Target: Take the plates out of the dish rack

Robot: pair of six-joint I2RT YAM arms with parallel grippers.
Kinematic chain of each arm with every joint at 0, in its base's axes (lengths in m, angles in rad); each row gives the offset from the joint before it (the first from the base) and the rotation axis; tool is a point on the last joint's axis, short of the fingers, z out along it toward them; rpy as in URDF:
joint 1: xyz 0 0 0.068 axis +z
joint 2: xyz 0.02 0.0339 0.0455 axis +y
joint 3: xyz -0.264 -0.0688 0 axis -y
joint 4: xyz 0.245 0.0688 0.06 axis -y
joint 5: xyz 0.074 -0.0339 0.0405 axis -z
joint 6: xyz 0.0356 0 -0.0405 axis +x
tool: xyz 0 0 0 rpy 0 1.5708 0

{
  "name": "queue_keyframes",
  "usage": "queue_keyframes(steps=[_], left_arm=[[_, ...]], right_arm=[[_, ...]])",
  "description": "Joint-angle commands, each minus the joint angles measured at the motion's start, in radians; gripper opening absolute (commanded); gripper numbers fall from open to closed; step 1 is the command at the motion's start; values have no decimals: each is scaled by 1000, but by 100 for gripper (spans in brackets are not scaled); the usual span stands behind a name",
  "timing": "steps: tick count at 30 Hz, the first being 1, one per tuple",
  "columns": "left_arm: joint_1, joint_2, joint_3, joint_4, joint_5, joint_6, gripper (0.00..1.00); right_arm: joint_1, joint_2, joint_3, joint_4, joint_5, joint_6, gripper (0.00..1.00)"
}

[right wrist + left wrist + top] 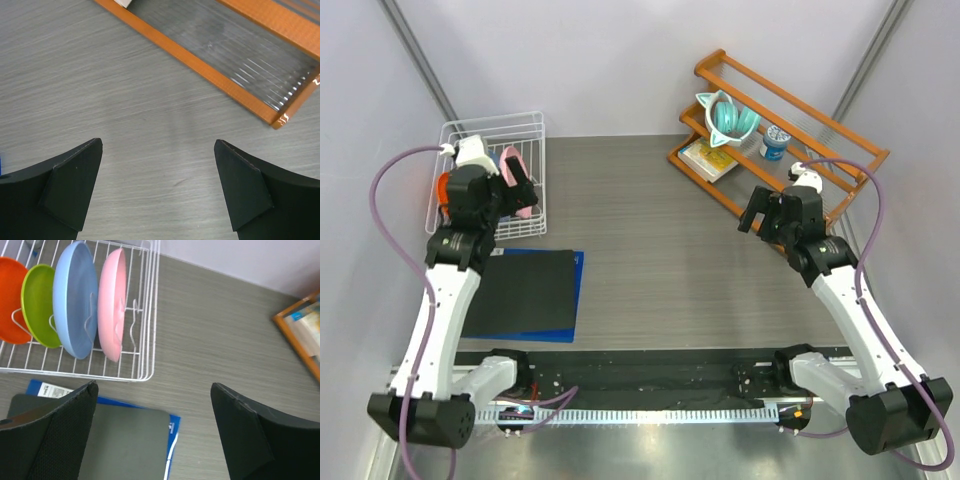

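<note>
The white wire dish rack [535,135] stands at the far left. In the left wrist view its rim [150,330] holds all the plates upright on edge: orange [11,300], lime green [39,305], light blue [75,302] and pink [112,302], the pink nearest the rack's right end. My left gripper [152,400] is open and empty, hovering over the table just in front of the rack's right corner; from above it [523,185] hides most of the plates. My right gripper [760,210] is open and empty over bare table [157,150] by the wooden shelf.
A black mat on a blue sheet [525,290] lies in front of the rack and shows under the left gripper [125,440]. An orange-brown wooden shelf [840,150] at the back right holds a teal cup [728,115], a can [775,142] and a booklet [710,158]; its rail [200,50] lies ahead of the right gripper.
</note>
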Motion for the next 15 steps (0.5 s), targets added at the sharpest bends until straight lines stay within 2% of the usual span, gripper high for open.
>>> queue_keyframes(steps=[1,6,9,11,15], left_arm=[[1,89,-3,136,-108,64,91],[0,189,-2,215,-244,89,91],[1,253,7,270,-275,96,86],[1,308,18,287,-294,93,79],[0,394,45,308,-315,87,74]], right_arm=[[3,8,-27,82,-5,-28,100],[3,15,-46,98,-5,-39,99],[3,17,-52,115,-22,-36,100],[2,17,-55,120,-24,-30,99],[3,17,-60,140,-39,-23,98]])
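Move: The pink plate stands in the dish rack about 15 cm ahead of the left hand, 5 cm to its left and some 18 cm below. Level with that plate, the blue plate stands about 5 cm to its left, the green one 10 cm and the orange one 15 cm. From the right hand, the pink plate is some 17 cm ahead, 52 cm left and 8 cm lower. The left hand reaches about 8 cm forward and 7 cm down towards the pink plate, fingers partly closing. ##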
